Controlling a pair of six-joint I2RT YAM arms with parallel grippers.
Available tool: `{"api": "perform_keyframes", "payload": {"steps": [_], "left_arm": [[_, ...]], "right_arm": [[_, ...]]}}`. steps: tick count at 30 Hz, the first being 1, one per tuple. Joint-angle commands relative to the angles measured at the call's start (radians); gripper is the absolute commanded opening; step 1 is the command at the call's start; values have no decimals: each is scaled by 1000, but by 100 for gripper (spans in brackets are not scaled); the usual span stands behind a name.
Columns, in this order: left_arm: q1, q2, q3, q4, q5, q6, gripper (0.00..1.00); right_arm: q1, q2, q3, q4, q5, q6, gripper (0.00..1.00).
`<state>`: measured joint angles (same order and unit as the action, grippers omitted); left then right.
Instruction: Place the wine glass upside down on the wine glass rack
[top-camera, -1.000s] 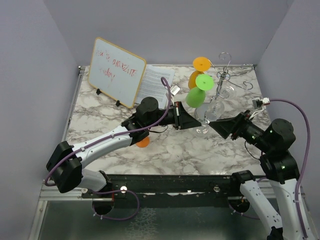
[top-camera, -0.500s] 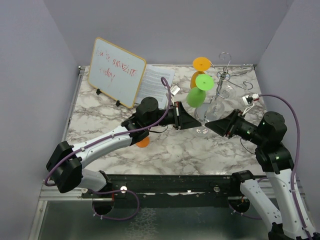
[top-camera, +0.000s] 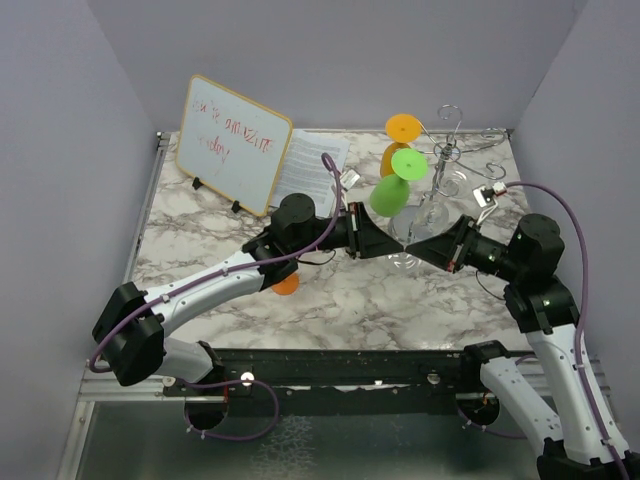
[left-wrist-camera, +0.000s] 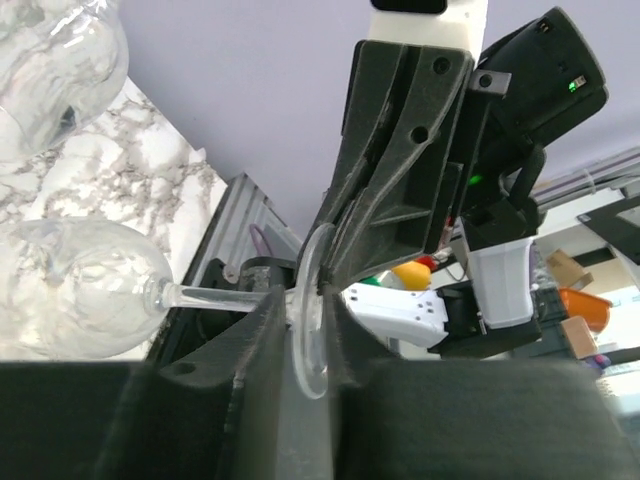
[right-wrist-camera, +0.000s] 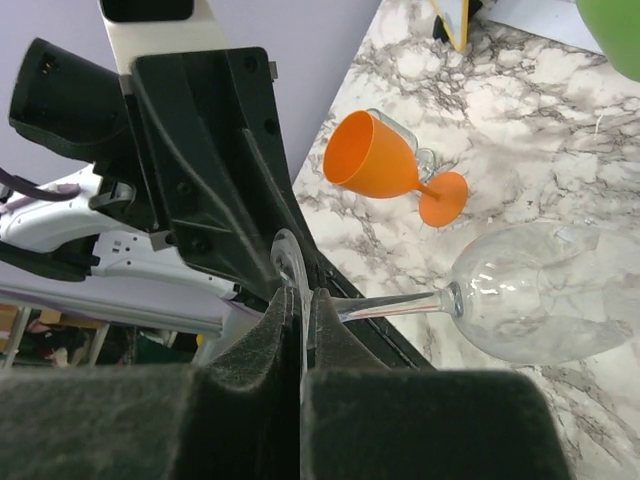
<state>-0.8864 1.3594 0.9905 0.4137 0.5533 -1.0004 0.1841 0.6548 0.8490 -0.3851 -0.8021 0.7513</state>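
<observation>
A clear wine glass (top-camera: 405, 262) hangs upside down over the marble table, its bowl (left-wrist-camera: 85, 290) below and its round foot (right-wrist-camera: 288, 262) between my two grippers. My left gripper (top-camera: 385, 245) is opening to let go of the foot's rim (left-wrist-camera: 308, 330), with the stem running out beside its fingers. Facing it from the right, my right gripper (top-camera: 418, 250) is shut tight on the same foot, the bowl (right-wrist-camera: 540, 290) below it. The chrome wine glass rack (top-camera: 447, 150) stands behind, at the back right.
On the rack hang an orange glass (top-camera: 403, 135), a green glass (top-camera: 398, 185) and a clear one (top-camera: 432, 215). Another orange glass (right-wrist-camera: 385, 155) stands upright on the table under my left arm. A whiteboard (top-camera: 232, 143) and a paper (top-camera: 312, 160) stand at the back left.
My right arm has reached left to the glass and its open jaws have shut on the foot. The left arm has kept the glass where it was.
</observation>
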Motion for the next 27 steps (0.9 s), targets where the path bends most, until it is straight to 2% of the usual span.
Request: {"api": "perform_keyframes", "payload": {"steps": [1, 5, 7, 10, 14, 16, 22, 27], "left_arm": [[2, -44, 7, 64, 9, 28, 36], [3, -80, -45, 47, -44, 75, 66], [4, -105, -72, 11, -97, 106, 74], [6, -145, -77, -114, -209, 184, 81], [6, -182, -25, -367, -401, 290, 84], [6, -197, -9, -433, -462, 324, 84], [5, -234, -32, -481, -545, 345, 84], [7, -226, -27, -510, -592, 352, 84]], "right_arm": [[7, -7, 15, -29, -6, -36, 1], [6, -32, 52, -164, 76, -82, 1], [6, -50, 65, -242, 141, -99, 1], [7, -69, 80, -345, 256, -106, 1], [7, -75, 109, -433, 454, -49, 1], [6, -95, 115, -445, 564, -7, 1], [6, -138, 115, -484, 855, 115, 1], [7, -116, 109, -492, 1020, 144, 1]]}}
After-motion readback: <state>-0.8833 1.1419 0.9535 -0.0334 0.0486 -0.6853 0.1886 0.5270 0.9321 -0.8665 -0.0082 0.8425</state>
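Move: Both hands still pinch the foot of the clear wine glass, which hangs upside down, its middle roughly 9 cm straight below the left hand. From the right hand the rack's pole stands about 16 cm ahead and 8 cm to the right, its middle some 10 cm lower. A clear glass hangs about 12 cm ahead, 8 cm right and 10 cm below; the green glass about 16 cm ahead, 1 cm left and 6 cm below. The left fingers let go of the wine glass's foot, opening wide, then that hand leaves about 7 cm to the left, with some forward and down, turning counter-clockwise. The right keeps its pinch on the foot and, once the left is off, carries the glass some 11 cm right and 5 cm down, crossing in front of the rack, while swinging about 45 degrees clockwise so its fingers point nearly forward. ##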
